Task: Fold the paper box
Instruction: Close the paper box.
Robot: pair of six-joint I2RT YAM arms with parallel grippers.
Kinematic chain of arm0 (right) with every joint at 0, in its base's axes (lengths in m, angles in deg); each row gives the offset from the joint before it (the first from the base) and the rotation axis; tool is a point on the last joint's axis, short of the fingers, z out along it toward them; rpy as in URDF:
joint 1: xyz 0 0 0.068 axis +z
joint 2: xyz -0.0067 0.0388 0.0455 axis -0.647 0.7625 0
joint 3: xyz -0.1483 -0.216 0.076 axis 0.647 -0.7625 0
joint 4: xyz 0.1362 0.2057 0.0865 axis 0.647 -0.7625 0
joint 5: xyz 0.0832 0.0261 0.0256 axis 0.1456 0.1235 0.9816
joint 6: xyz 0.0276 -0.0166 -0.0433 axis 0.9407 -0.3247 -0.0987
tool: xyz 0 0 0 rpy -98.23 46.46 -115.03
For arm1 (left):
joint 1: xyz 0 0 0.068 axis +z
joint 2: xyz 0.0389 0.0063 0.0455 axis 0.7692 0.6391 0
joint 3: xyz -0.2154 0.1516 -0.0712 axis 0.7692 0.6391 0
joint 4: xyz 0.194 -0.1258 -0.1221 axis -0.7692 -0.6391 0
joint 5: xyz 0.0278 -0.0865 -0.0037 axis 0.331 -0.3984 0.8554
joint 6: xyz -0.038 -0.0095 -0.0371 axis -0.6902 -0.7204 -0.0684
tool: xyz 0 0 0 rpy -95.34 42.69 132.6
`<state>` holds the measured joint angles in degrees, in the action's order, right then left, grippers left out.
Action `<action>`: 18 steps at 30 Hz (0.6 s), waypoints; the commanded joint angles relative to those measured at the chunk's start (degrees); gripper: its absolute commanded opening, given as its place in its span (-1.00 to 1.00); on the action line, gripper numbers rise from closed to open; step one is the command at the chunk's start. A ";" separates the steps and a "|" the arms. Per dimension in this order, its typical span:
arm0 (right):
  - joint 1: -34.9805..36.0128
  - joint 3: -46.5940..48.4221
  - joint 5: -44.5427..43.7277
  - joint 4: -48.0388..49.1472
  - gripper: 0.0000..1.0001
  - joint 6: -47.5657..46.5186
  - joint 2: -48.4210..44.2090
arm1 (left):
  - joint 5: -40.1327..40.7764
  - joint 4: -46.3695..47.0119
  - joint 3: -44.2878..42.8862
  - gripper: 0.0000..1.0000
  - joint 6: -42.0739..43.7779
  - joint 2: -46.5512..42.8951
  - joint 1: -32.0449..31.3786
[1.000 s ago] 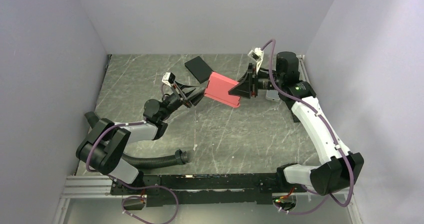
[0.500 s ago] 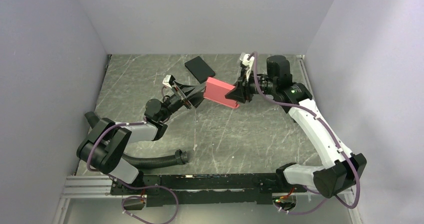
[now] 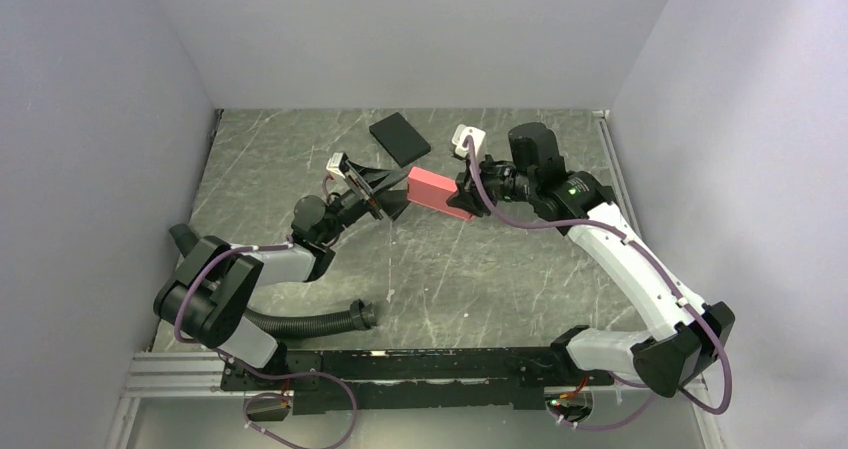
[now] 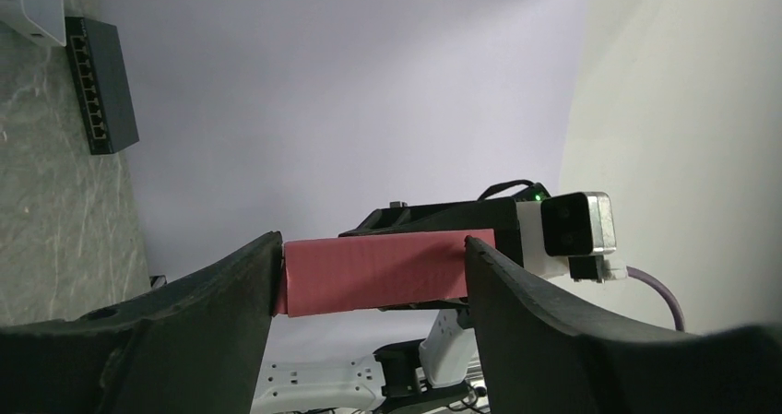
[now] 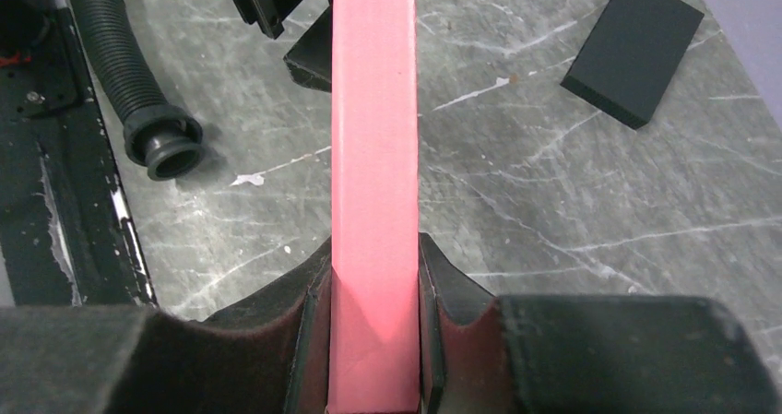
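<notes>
The paper box is a slim pinkish-red closed box held above the table. My right gripper is shut on its right end. In the right wrist view the box runs straight out from between the two pads of that gripper, narrow face up. My left gripper meets the box's left end. In the left wrist view the box spans the whole gap between the spread fingers of the left gripper, and I see no firm squeeze on it.
A black flat box lies on the marble table behind the two grippers and shows in the right wrist view too. A black corrugated hose curls near the left arm's base. Grey walls enclose three sides.
The right arm has turned the box while keeping it near the left gripper. The left jaws have spread wider around the box's end.
</notes>
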<state>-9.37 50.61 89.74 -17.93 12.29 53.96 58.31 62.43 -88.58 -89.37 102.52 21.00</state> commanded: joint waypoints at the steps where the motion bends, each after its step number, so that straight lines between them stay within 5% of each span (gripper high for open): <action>1: 1.87 0.38 -6.56 -3.40 -1.00 -4.03 1.53 | -4.70 5.59 -1.86 0.55 0.55 -3.02 -1.57; 18: 3.15 2.44 -7.82 -6.90 -1.00 -5.50 4.03 | -5.36 9.49 -1.87 0.94 6.53 -1.89 -1.48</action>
<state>-6.58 51.86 84.60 -22.37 7.74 56.22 56.54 59.85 -88.58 -82.22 102.06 20.96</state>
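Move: The right gripper already holds the paper box by its right end; the box's middle is about 5 cm left of that hand, 2 cm ahead and 2 cm below. The open left gripper is some 13 cm to the right hand's left and 3 cm ahead. From the left hand, the box's middle is about 8 cm right and 1 cm back, level with it. On the table, roughly 25 cm below, the black box is 30 cm ahead and 2 cm left, the hose end 18 cm back and 8 cm left. Open the left gripper from about three quarters to nearly full, so its fingers span the paper box's left end from above and below, while easing it down about 1 cm and rolling the wrist slightly. Keep the right grip closed on the box and lower it about 2 cm, dipping its fingers and the box's free end a few degrees further. ##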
